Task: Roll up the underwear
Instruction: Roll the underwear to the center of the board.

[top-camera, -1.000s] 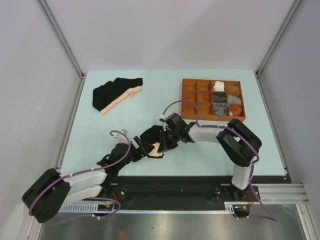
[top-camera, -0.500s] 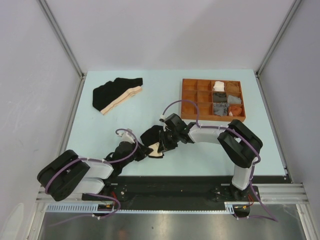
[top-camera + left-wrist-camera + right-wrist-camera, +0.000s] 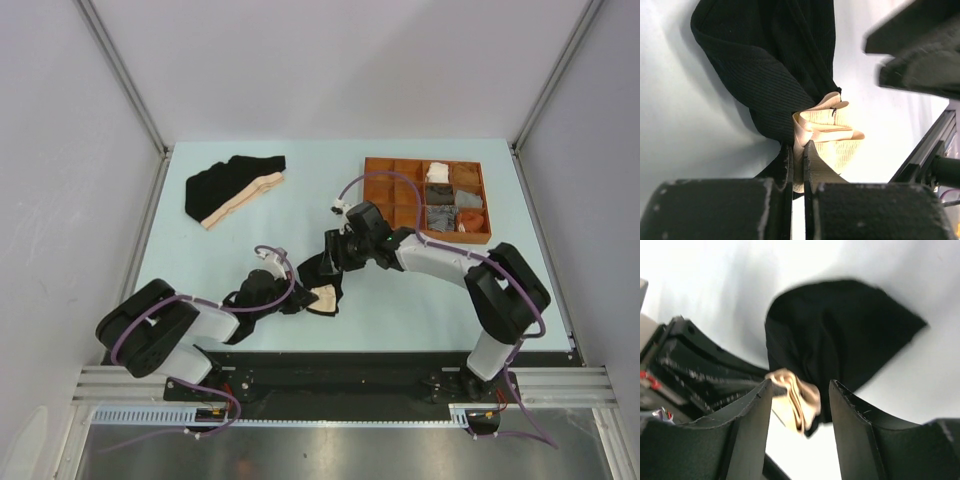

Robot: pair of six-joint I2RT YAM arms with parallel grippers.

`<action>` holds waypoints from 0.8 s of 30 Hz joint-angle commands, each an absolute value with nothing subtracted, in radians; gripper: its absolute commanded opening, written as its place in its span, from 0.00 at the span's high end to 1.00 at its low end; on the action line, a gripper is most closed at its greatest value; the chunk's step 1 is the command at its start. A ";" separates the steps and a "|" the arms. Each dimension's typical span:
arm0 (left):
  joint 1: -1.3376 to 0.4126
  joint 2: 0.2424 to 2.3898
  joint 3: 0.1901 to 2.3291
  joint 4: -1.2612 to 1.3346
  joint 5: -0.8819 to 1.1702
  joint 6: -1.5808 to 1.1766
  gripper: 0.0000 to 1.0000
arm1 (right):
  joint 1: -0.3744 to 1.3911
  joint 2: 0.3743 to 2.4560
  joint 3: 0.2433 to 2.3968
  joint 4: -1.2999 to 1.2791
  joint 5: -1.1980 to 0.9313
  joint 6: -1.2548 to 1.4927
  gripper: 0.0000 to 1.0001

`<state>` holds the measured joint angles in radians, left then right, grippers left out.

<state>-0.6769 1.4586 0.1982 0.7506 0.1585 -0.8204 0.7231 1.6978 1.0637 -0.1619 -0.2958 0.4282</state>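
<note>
A black brief [image 3: 318,280] with a beige waistband [image 3: 830,135] lies bunched on the table near the front middle. My left gripper [image 3: 298,302] is shut on the waistband, and the beige cloth is pinched between its fingers [image 3: 811,160]. My right gripper [image 3: 800,387] hangs open just above and behind the same brief [image 3: 840,335], touching nothing; it also shows in the top view [image 3: 336,256]. A second black brief [image 3: 235,185] with a beige waistband lies flat at the back left.
A brown compartmented tray [image 3: 366,205] stands at the back right, with several rolled cloth bundles [image 3: 441,216] in its right-hand compartments. The right arm's forearm [image 3: 440,258] runs just in front of the tray. White walls enclose the table.
My left gripper has shut on the beige waistband and its arm has shifted right. My right gripper has opened, let go of the brief and drawn back toward the tray.
</note>
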 commanded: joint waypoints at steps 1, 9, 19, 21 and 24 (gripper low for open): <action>-0.690 1.516 0.169 0.522 0.236 -0.715 1.00 | 0.726 1.785 1.132 -0.043 -0.354 0.377 0.47; -0.690 1.522 0.166 0.523 0.233 -0.719 1.00 | 0.747 1.893 1.196 0.058 -0.387 0.374 0.46; -0.690 1.519 0.164 0.518 0.221 -0.719 1.00 | 0.778 2.011 1.299 0.006 -0.377 0.348 0.46; -0.690 1.516 0.161 0.518 0.218 -0.722 1.00 | 0.788 2.032 1.321 -0.012 -0.368 0.337 0.46; -0.692 1.506 0.156 0.517 0.213 -0.726 1.00 | 0.798 2.059 1.347 -0.060 -0.361 0.319 0.55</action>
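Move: The right hand hangs half open over the underwear's far side; the black far-left fold it goes for lies some 7 cm to its left, about 2 cm farther out and 7 cm below. The beige waistband, already pinched by the left hand, is about 7 cm back, 2 cm left and 7 cm below. The box's middle is some 17 cm out and 22 cm right. From the left hand, the fold lies about 8 cm ahead and 1 cm left, level in height. The right hand sweeps about 7.5 cm left across the underwear to its far-left fold, sinking some 4 cm and easing nearly 3 cm forward on the way, while the wrist turns roughly 10 degrees counter-clockwise and the fingers stay about half open, ending low over the black cloth. The left hand stays put near the board with its fingers still shut on the beige waistband, keeping that end of the underwear in place. ##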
